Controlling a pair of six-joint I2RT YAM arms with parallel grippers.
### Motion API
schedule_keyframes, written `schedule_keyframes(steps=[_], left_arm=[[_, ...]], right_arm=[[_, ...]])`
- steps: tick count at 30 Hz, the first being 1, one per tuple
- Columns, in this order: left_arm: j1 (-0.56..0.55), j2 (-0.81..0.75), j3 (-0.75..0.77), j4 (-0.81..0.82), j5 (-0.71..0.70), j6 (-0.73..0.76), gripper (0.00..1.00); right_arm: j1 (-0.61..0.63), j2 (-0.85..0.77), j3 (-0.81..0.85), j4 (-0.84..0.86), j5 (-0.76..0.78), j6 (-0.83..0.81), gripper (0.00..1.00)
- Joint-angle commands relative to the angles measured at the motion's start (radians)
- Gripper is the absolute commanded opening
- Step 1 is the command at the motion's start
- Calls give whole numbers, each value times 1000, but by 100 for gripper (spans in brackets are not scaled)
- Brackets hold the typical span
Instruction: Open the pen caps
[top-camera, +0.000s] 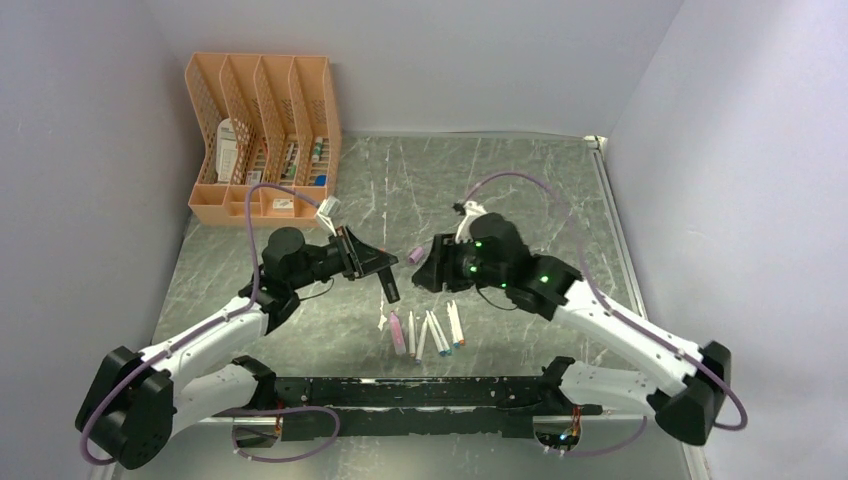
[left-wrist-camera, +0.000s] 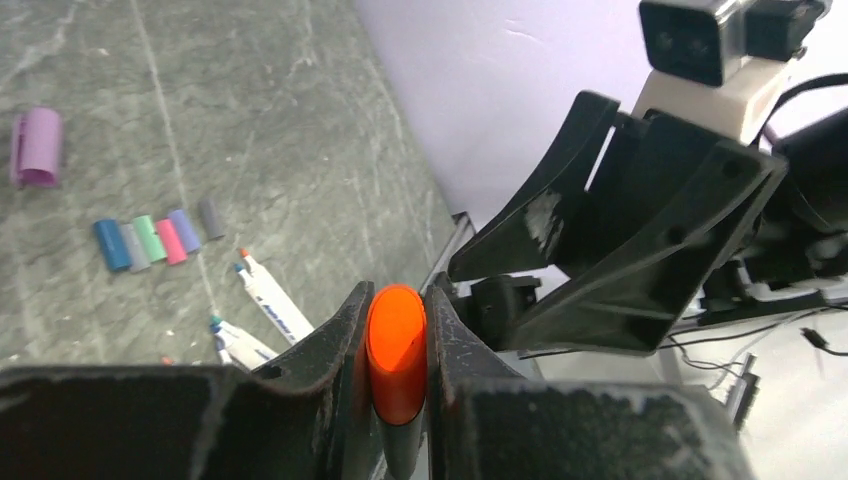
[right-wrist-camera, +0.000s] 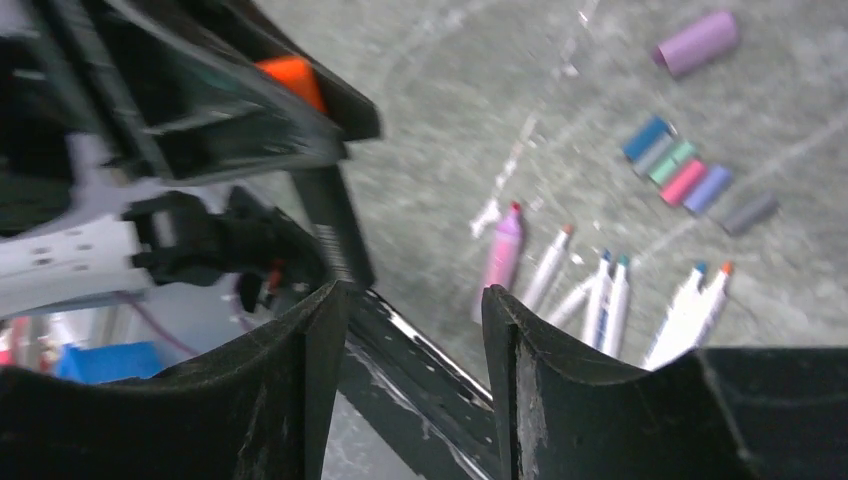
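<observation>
My left gripper (left-wrist-camera: 397, 297) is shut on a dark marker, its fingers pressed on the chunky orange cap (left-wrist-camera: 397, 350). The dark barrel (top-camera: 390, 289) hangs below the jaws. Facing it a little to the right, my right gripper (right-wrist-camera: 413, 300) stands open with nothing between its fingers; in the top view this right gripper (top-camera: 428, 272) hovers above the table. A pale purple cap (right-wrist-camera: 697, 42) lies loose on the table. Several small caps (right-wrist-camera: 685, 175), blue, teal, pink and grey, lie in a row. Several uncapped white pens (top-camera: 436, 332) lie near the front.
A pink marker (top-camera: 396, 327) lies left of the white pens. An orange file rack (top-camera: 262, 135) stands at the back left. A black rail (top-camera: 420, 392) runs along the near edge between the arm bases. Walls close in the table on three sides.
</observation>
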Motion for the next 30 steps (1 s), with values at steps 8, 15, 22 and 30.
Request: schedule_keyframes(steps=[8,15,22,30], left_arm=[[3,56,-92,507,97,-223,7],[-20,88,-125,665,100,-281,7],[-80,144,-148,818,65,-327,7],[-112,191,-166,955,14,-364,11]], right_arm=[[-112,-50,-127,369,-408,20,52],[-144,-22,-187,596,-568,112,52],[-146,51,-222,788,-632,202,50],[-146,101,-259,892,-672,247,6]])
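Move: The left gripper still holds the orange highlighter by its orange cap; the highlighter's middle hangs some 3 cm back and 3 cm below that hand. From the half-open right gripper the black body lies about 7 cm left, 1 cm ahead and nearly level. On the table, 18 cm below the right hand, the purple cap lies 11 cm ahead and 1 cm left, the row of small caps 5 cm straight ahead, and the pink highlighter 4 cm back, 5 cm left. Bring the right gripper about 6 cm left and 4 cm up, drawing slightly back, to the black body beneath the left fingers; swing its tips up some 30 degrees and turn it counter-clockwise, then close around the body. Meanwhile raise the left gripper about 4.5 cm, drawing it back and a little right, tips tilting up, and keep its hold on the orange cap. ##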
